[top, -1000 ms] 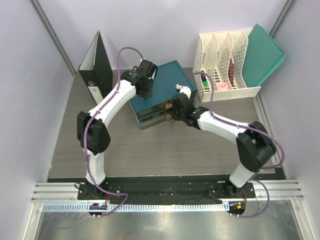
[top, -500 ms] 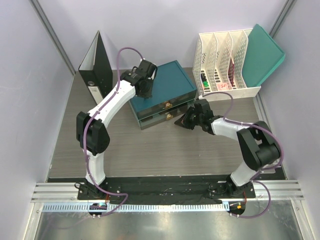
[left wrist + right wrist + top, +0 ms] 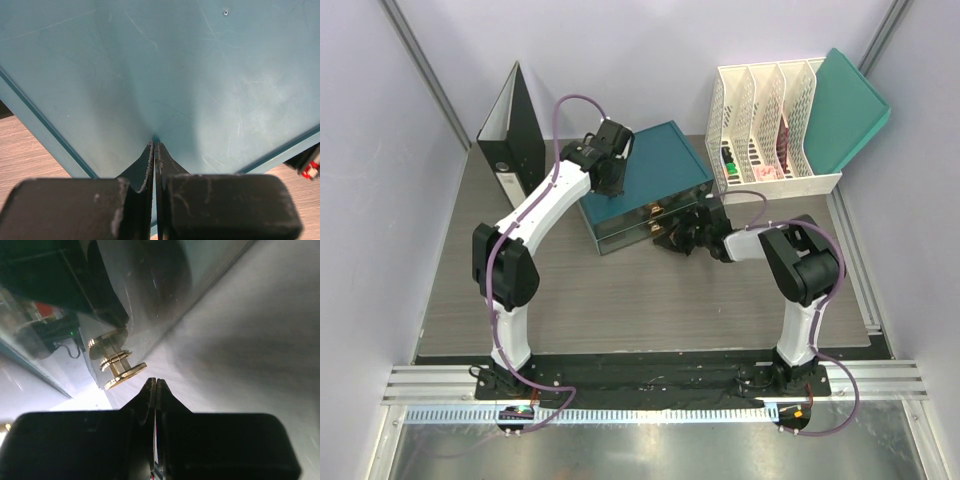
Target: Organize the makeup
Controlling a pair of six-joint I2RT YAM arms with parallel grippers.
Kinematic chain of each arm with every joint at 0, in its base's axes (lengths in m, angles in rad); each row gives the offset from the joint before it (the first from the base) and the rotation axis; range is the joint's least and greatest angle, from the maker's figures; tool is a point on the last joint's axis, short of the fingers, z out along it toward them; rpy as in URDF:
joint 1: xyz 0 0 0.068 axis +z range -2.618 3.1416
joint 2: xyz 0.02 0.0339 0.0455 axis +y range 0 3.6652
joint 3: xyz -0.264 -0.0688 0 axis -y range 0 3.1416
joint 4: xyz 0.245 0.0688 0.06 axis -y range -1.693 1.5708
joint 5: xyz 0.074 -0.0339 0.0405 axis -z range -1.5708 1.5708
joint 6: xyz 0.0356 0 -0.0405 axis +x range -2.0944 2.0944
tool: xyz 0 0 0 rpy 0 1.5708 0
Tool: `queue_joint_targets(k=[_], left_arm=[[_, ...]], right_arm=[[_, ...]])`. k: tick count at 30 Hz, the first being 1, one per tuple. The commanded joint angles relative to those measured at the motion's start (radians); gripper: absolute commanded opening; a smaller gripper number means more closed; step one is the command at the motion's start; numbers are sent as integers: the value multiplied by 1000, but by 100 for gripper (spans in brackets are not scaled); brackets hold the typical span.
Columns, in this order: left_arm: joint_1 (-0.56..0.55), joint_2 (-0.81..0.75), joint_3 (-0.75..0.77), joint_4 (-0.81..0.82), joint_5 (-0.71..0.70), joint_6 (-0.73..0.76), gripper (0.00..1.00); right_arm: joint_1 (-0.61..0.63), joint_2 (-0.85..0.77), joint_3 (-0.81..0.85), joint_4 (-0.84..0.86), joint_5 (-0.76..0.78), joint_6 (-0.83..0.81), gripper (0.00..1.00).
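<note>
No makeup shows in any view; it is hidden or out of sight. The teal drawer box (image 3: 655, 165) stands at the back middle, both drawers looking closed. My left gripper (image 3: 607, 185) is shut and empty, its tips pressed on the box's top (image 3: 200, 75), as the left wrist view (image 3: 155, 145) shows. My right gripper (image 3: 672, 238) is low at the box's front, shut and empty. In the right wrist view (image 3: 155, 381) its tips are just right of a brass drawer knob (image 3: 118, 365), not holding it.
A black binder (image 3: 515, 130) stands at the back left. A white file organizer (image 3: 770, 100) at the back right holds green and red markers (image 3: 730, 165) and something pink. A teal folder (image 3: 845, 110) leans on it. Grey walls close both sides.
My right arm dropped from the drawer fronts, turned, and now lies low with its gripper still at the box's front. The left arm stayed on the box top.
</note>
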Motion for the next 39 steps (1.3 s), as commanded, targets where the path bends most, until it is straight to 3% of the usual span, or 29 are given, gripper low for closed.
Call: queue_joint_targets(k=[1,8,14,16,17,20,22,24,28,31,39], left_arm=[[17,95,-72,-144,40,0,0],[17,95,-64,-150,36,0,0],[17,44,17,-171,10,8,3],[17,-12,39,-157,25,19,16],[17,-34,51,-148,39,28,47],[17,-136,31,-84,57,55,91],[17,-195,4,-27,51,60,100],[17,-273,-52,25,63,71,100],[17,-388,-174,91,134,89,100],[17,-459,-271,114,201,85,100],[17,-623,-513,186,248,29,100]], right_arm=[[0,36,118,57,5,19,1],[0,-34,126,-25,36,-22,1],[1,-208,138,-325,157,-186,1],[0,-287,150,-452,193,-267,1],[1,-312,153,-488,239,-296,1],[1,-416,168,-644,327,-401,2],[0,-488,176,-684,365,-465,10],[1,-528,182,-735,428,-500,19],[0,-625,185,-792,477,-563,54],[0,-662,172,-819,490,-574,70],[1,-739,153,-908,554,-606,91]])
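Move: The right gripper's closed tips are low at the lower drawer's front. The lower drawer handle lies about 3 cm to their left and 1 cm ahead, with the upper drawer handle some 5 cm above it. The white rack stands roughly 20 cm ahead and 22 cm right. The left gripper is shut on the drawer box's lid; the box's middle is about 9 cm right, 4 ahead and 5 below, the black binder some 20 cm left and 4 ahead. Push the right gripper's closed tips about 2 cm forward against the lower drawer's front while the left keeps its shut fingers on the lid. Then back the right off up and to the right, some 15 cm up, drawing slightly back, swinging its fingers to point forward and opening them. Lift the left off the lid and back, opening wide, then let it sink a little. ##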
